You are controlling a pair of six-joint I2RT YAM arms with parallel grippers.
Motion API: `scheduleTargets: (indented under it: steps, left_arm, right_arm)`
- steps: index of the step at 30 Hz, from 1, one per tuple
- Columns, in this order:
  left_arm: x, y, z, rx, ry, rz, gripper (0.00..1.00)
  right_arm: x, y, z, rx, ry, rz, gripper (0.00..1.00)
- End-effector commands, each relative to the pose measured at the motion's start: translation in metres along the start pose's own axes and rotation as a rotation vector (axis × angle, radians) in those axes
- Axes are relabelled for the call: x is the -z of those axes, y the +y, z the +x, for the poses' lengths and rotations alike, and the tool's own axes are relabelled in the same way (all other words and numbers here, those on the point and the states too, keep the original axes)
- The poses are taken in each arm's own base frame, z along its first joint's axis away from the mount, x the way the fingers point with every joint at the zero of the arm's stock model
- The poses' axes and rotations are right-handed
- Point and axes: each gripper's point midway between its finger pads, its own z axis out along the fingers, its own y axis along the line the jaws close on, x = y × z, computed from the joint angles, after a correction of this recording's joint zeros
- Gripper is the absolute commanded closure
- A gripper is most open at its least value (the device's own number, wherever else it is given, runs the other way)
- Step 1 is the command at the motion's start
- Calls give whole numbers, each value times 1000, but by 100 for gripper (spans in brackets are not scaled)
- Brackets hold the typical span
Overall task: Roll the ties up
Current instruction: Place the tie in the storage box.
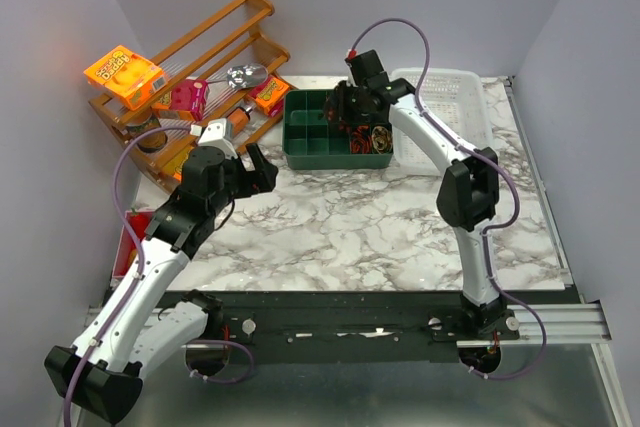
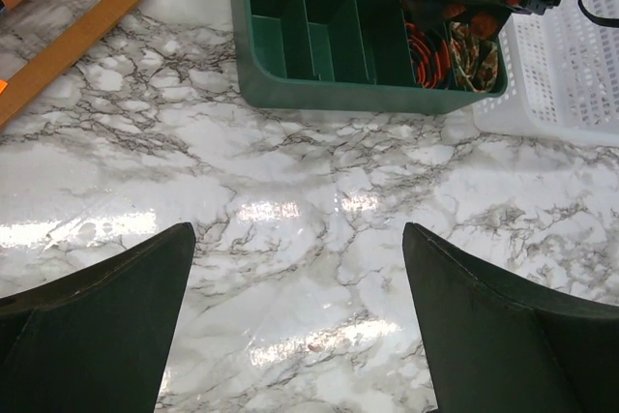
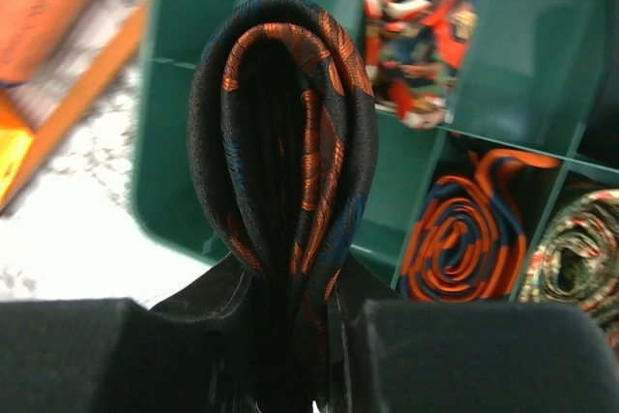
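My right gripper [image 3: 290, 336] is shut on a rolled tie [image 3: 285, 132], a dark coil with orange and blue pattern squeezed flat between the fingers. It hangs over the green divided tray [image 3: 184, 142], above a compartment. Three other rolled ties sit in compartments: an orange-blue coil [image 3: 464, 239], a multicoloured one [image 3: 426, 26] and a pale patterned one [image 3: 580, 249]. From above, the right gripper [image 1: 355, 125] is over the tray [image 1: 330, 164]. My left gripper [image 1: 255, 172] stands open over bare marble, its fingers [image 2: 97, 326] wide apart with nothing between them.
A wooden rack [image 1: 215, 32] with snack boxes, among them an orange one [image 1: 125, 75], stands at the back left. A white perforated basket [image 1: 455, 97] sits right of the tray. The left wrist view shows the tray rim [image 2: 338, 99] and basket [image 2: 571, 74] ahead.
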Motion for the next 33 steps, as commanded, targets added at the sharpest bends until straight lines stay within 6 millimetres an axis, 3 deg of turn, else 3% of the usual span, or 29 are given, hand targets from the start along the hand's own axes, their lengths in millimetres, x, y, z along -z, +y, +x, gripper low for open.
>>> scheduleTargets:
  steps: [1,13,22,33]
  left_arm:
    - [-4,1,6,-19,13,8,1]
    - [-8,2,15,-22,39,14,1]
    - [-13,4,22,-26,59,16,1]
    - [-14,2,26,-24,64,28,1]
  right_arm:
    - [-15,-21,10,-50,19,100,99]
    - [-38,-42,44,-74,107,173,99]
    - [-30,-47,56,-54,129,180,100]
    - [-45,-54,77,-57,200,193,99]
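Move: The right hand holds the rolled tie above the storage box; the empty near-row compartment it goes to lies nearly straight below, about 13 cm down, 1 cm back and 1 cm right. The striped tie sits some 6 cm right of that compartment, the paisley tie about 11 cm right of it, and the patterned tie roughly 7 cm beyond it. From the left hand the compartment is about 18 cm ahead, 16 cm right and 20 cm below. Down about 8 cm goes the right hand, easing some 2 cm to the right as it sinks towards the empty compartment beside the striped tie, then halts there. Its fingers keep their pinch on the rolled tie and tip some 10 degrees steeper. The left hand, empty and wide open, sinks about 3 cm well short of the box. ##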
